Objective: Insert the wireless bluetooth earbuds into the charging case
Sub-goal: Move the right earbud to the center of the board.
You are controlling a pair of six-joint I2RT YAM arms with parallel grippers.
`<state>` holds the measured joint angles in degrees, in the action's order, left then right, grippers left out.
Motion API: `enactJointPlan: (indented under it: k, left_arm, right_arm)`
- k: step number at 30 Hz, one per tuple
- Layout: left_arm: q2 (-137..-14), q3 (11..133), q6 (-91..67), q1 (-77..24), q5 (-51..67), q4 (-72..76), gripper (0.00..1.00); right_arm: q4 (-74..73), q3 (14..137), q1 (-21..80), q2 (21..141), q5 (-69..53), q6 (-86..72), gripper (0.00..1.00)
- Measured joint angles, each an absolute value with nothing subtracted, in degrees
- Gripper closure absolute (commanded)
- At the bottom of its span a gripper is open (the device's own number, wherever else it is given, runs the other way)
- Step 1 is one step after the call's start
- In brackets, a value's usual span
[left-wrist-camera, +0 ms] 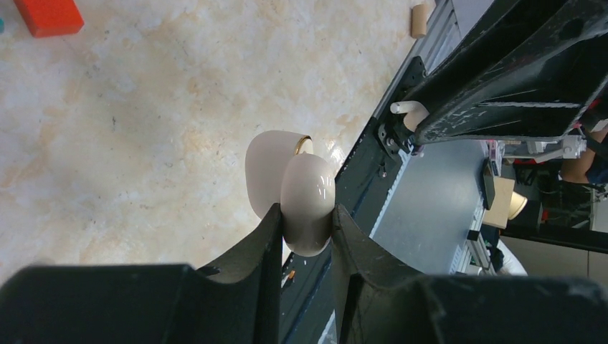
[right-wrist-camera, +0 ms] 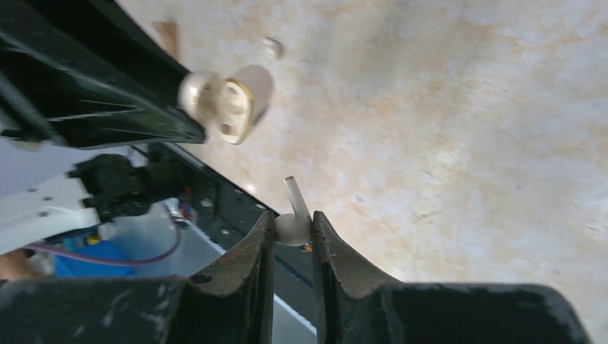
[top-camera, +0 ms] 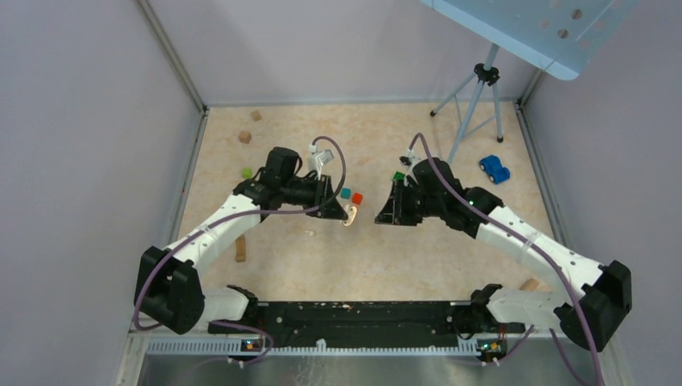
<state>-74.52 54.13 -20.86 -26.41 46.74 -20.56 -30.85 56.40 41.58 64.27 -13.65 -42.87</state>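
Note:
My left gripper [left-wrist-camera: 305, 213] is shut on the cream charging case [left-wrist-camera: 308, 197], holding it above the table with its lid [left-wrist-camera: 267, 172] swung open. In the right wrist view the case [right-wrist-camera: 228, 107] faces me, showing its sockets. My right gripper [right-wrist-camera: 292, 221] is shut on a white earbud [right-wrist-camera: 292, 228], stem pointing up. In the top view the left gripper [top-camera: 342, 211] and right gripper [top-camera: 384, 214] face each other a short gap apart, the case [top-camera: 350, 215] between them. A second tiny white piece [top-camera: 310, 233], seemingly the other earbud [right-wrist-camera: 272, 47], lies on the table.
Teal [top-camera: 345, 193], red [top-camera: 357, 198] and green [top-camera: 398, 175] cubes sit just behind the grippers, a lime one [top-camera: 247, 172] to the left. Tan blocks [top-camera: 240, 249] lie about. A blue toy car [top-camera: 495, 169] and tripod [top-camera: 474, 96] stand back right.

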Motion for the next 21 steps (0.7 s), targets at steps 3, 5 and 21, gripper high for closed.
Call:
enactJointPlan:
  k: [3,5,21]
  left_arm:
    - [-74.54,54.13,-20.97,-26.28,45.36,-23.03,1.0]
    - [-74.54,54.11,-21.06,-26.28,44.77,-24.43,1.0]
    - [-74.54,53.21,-21.34,-26.17,43.0,-25.78,1.0]
  right_arm:
    - [-34.98,57.12,43.03,66.89,-10.22,-39.68,1.0]
    - [-37.58,56.88,43.62,69.17,-7.46,-38.04,1.0]
    - [-29.36,44.73,46.46,80.44,7.92,-35.59,0.93]
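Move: The bare patch of board that the right hand, already holding the right earbud, is heading for lies about 6 cm to its right, level with it fore and aft, and some 20 cm below. The charging case is about 7 cm to its left and 1 cm farther out, at nearly its height. On the board, the other earbud is about 15 cm left and 5 cm ahead, and the red cube 15 cm ahead and 3 cm left. From the left hand, that patch is some 13 cm right, 2 cm back and 19 cm down. Keeping the right earbud pinched between its fingertips, the right hand sinks fast, about 17 cm, towards the bare board and swings some 6 cm right, away from the charging case. Its wrist tilts about 35 degrees so the fingers point steeply down. The left hand keeps its grip on the charging case and eases down about 2 cm and slightly left. ##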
